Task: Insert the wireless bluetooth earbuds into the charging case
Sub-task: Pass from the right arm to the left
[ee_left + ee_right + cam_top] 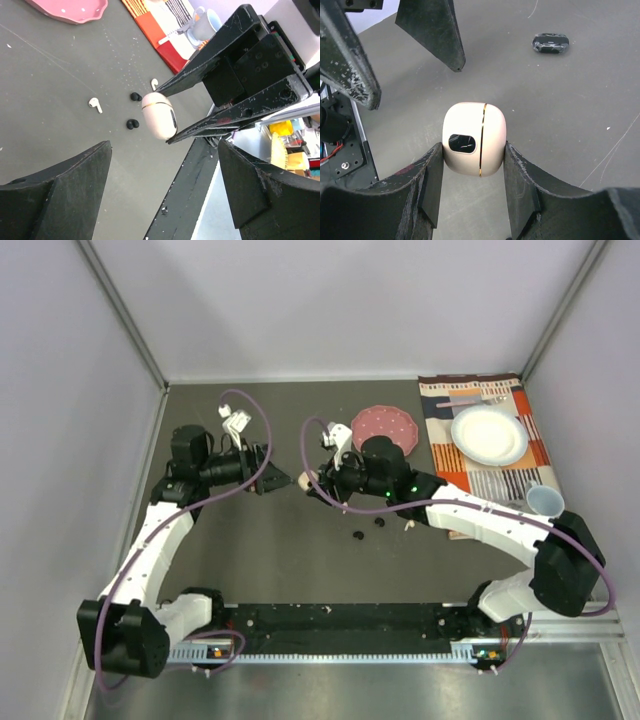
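Observation:
My right gripper [474, 146] is shut on a cream-white charging case [474, 139] with a gold seam and a dark oval window; its lid is closed. From the left wrist, the case [159, 116] hangs above the table between the right fingers [200, 80]. My left gripper [165, 145] is open and empty, just left of the case [306, 481], its fingers [435, 30] facing it. On the table lie two white earbuds [95, 104] [154, 83] and two black earbuds [135, 96] [131, 124]. From above the black ones [357, 535] [380, 522] sit below the right arm.
A pink disc [385, 426] lies behind the right gripper. A striped placemat [500, 470] at the right carries a white plate [489, 435], cutlery and a pale cup [545, 502]. A small black oblong object [550, 43] lies on the table beyond the case.

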`<state>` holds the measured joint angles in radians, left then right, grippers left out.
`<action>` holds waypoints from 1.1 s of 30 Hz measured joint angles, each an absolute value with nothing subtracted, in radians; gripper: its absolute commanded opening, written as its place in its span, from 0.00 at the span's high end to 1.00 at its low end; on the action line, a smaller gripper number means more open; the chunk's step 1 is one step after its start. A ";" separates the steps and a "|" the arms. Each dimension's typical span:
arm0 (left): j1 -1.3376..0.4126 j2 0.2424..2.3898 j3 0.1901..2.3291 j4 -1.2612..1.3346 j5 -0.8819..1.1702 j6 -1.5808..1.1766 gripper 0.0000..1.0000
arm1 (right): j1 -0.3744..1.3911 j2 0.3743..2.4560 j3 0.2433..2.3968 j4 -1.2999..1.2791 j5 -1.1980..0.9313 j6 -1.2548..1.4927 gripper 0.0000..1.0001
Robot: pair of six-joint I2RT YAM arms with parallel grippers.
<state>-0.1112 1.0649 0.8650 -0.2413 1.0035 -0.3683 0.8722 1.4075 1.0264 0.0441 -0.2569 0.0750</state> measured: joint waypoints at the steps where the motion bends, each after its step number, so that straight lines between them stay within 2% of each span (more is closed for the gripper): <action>1: -0.114 1.078 0.875 -0.242 1.008 -0.372 0.09 | 0.873 1.407 1.026 0.044 -0.258 0.071 0.95; 14: -0.167 1.181 0.932 -0.347 0.965 -0.365 0.20 | 0.877 1.407 1.026 0.036 -0.262 0.052 0.95; 16: -0.184 1.195 0.937 -0.355 0.951 -0.364 0.27 | 0.879 1.407 1.026 0.037 -0.264 0.054 0.95; 18: -0.202 1.206 0.944 -0.362 0.945 -0.363 0.28 | 0.881 1.407 1.026 0.038 -0.267 0.057 0.95; 20: -0.218 1.216 0.950 -0.364 0.941 -0.363 0.37 | 0.884 1.407 1.026 0.038 -0.274 0.062 0.95; 22: -0.233 1.223 0.954 -0.366 0.934 -0.362 0.39 | 0.887 1.407 1.026 0.038 -0.278 0.065 0.95; 23: -0.241 1.225 0.954 -0.368 0.929 -0.360 0.46 | 0.889 1.408 1.026 0.038 -0.280 0.068 0.95; 28: -0.257 1.234 0.956 -0.369 0.925 -0.353 0.63 | 0.896 1.411 1.026 0.041 -0.282 0.074 0.95; 32: -0.258 1.235 0.964 -0.378 0.925 -0.343 0.82 | 0.896 1.419 1.026 0.041 -0.277 0.075 0.93; 33: -0.258 1.235 0.965 -0.379 0.923 -0.338 0.91 | 0.897 1.419 1.026 0.041 -0.274 0.075 0.92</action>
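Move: The charging case, still clasped in the right hand's fingertips about 1 cm to that hand's left, lies some 6 cm to the left hand's right, 1 cm ahead and 3 cm below its open fingers. Some 16 cm below the left hand on the table, the black case is about 14 cm ahead and 9 cm to its left; the nearest white earbud is about 3 cm back and 16 cm to its right, the nearest black earbud about 11 cm back and 21 cm right. The left hand sinks and eases to the right, about 3 cm each way, towards the charging case, first mostly down and then mostly sideways, its wrist rolling some 10 degrees so that its forward side dips, while its fingers close from wide open to about a third and pinch the case's free end from both sides. The right hand keeps its unchanged grip, holding the case up to the left fingers with only a shift of about 1 cm back and slightly left. ##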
